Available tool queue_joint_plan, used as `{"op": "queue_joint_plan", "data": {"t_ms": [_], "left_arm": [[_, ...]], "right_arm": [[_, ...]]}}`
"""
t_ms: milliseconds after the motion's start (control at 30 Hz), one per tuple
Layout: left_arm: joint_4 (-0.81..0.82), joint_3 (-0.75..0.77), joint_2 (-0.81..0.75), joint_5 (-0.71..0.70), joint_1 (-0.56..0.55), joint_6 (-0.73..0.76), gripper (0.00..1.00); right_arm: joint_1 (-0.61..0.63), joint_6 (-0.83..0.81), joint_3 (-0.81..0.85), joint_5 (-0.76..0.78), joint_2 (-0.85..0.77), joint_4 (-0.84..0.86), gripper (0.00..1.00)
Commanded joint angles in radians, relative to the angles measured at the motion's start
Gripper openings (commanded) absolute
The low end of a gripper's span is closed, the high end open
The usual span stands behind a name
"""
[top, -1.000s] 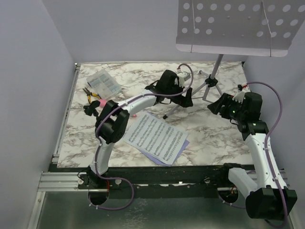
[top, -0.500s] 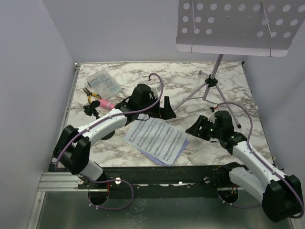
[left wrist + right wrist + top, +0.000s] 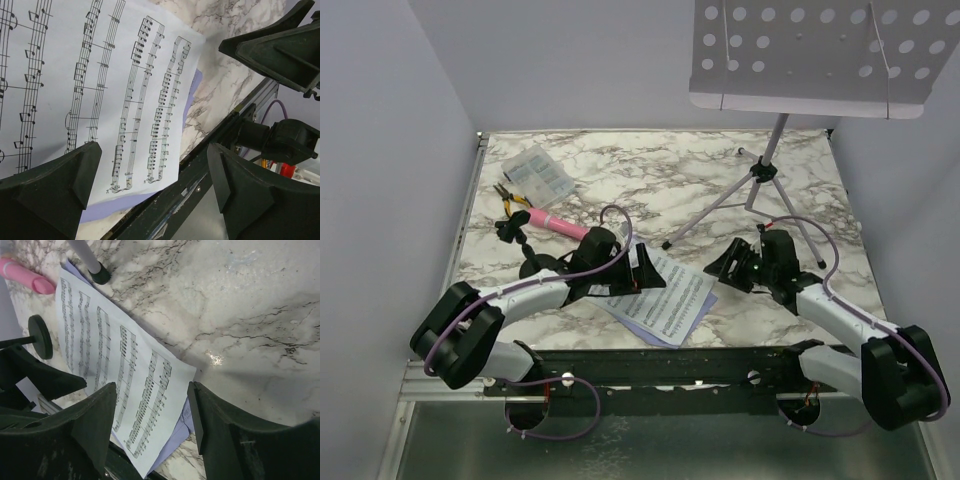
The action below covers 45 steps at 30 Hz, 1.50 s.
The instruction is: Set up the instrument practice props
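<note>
The printed sheet-music pages [image 3: 670,300] lie flat near the table's front edge, over a lavender sheet. My left gripper [image 3: 645,272] hovers open over their left part, and the left wrist view shows the staves [image 3: 75,90] between its spread fingers [image 3: 50,195]. My right gripper [image 3: 728,268] stands open just right of the pages, with their corner [image 3: 145,405] under its gap. The lavender perforated desk [image 3: 810,55] stands on its silver tripod [image 3: 760,185] at the back right. The pink microphone [image 3: 555,222] lies at the left beside the black mic stand [image 3: 515,232].
A clear compartment box [image 3: 538,177] and orange-handled pliers [image 3: 512,200] lie at the back left. A tripod foot [image 3: 95,270] rests near the pages' far edge. The black front rail [image 3: 200,185] runs right beside the pages.
Both arms have drawn back toward the front edge and come down. The left gripper went from mid-table to over the pages; the right moved left to their right corner.
</note>
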Motion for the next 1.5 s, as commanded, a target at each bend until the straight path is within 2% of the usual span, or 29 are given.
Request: {"op": "queue_joint_plan", "data": {"t_ms": [0, 200, 367, 400, 567, 733, 800, 1033, 1100, 1167, 1300, 1467], "left_arm": [[0.086, -0.045, -0.022, -0.037, -0.002, -0.064, 0.96], [0.123, -0.09, -0.014, -0.053, -0.002, -0.078, 0.96], [0.127, -0.098, -0.002, -0.047, -0.002, -0.084, 0.96], [0.127, -0.099, 0.001, -0.05, -0.002, -0.084, 0.96], [0.129, -0.115, -0.002, -0.051, -0.003, -0.097, 0.96], [0.135, -0.123, -0.003, -0.059, -0.004, -0.099, 0.96], [0.138, -0.124, -0.003, -0.055, -0.006, -0.108, 0.96], [0.143, -0.123, -0.018, -0.048, -0.008, -0.109, 0.96], [0.144, -0.126, -0.028, -0.042, -0.007, -0.12, 0.96], [0.145, -0.12, -0.041, -0.036, -0.008, -0.122, 0.96], [0.145, -0.106, -0.079, -0.031, -0.007, -0.13, 0.96], [0.146, -0.082, -0.161, -0.031, -0.008, -0.124, 0.97]], "right_arm": [[0.006, 0.006, 0.013, 0.033, 0.066, 0.057, 0.66], [0.005, -0.03, 0.037, 0.077, 0.132, 0.056, 0.66], [0.006, -0.051, 0.051, 0.003, 0.204, 0.102, 0.66], [0.006, -0.058, 0.049, -0.027, 0.222, 0.128, 0.64], [0.006, -0.016, 0.019, -0.183, 0.259, 0.256, 0.42], [0.006, -0.011, -0.01, -0.189, 0.231, 0.314, 0.28], [0.005, -0.016, -0.007, -0.198, 0.248, 0.322, 0.25], [0.011, 0.008, -0.027, -0.26, 0.334, 0.444, 0.27], [0.019, 0.019, -0.026, -0.266, 0.337, 0.451, 0.24], [0.024, 0.009, -0.024, -0.265, 0.329, 0.446, 0.18], [0.024, -0.013, -0.004, -0.26, 0.266, 0.359, 0.0], [0.024, -0.028, 0.003, -0.178, 0.016, 0.219, 0.0]]}}
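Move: The near-right corner of the sheet music lies under the right hand's open fingers, about 2 cm to its left, level fore and aft, and some 4 cm below. The middle of the purple folder under the sheet is roughly 12 cm left and 6 cm back of the right hand; the nearest tripod foot is about 12 cm left and 5 cm ahead. From the left hand, that corner is about 13 cm right, 1 cm back and 6 cm lower. Down about 3 cm to the sheet's corner goes the right hand first, then some 4 cm left, turning a little counter-clockwise while the half-open fingers close in stages and pinch the sheet's corner; it then lifts about 3 cm. The left hand, still wide open over the sheet, sinks a couple of centimetres, hovers and rises again at the end. ##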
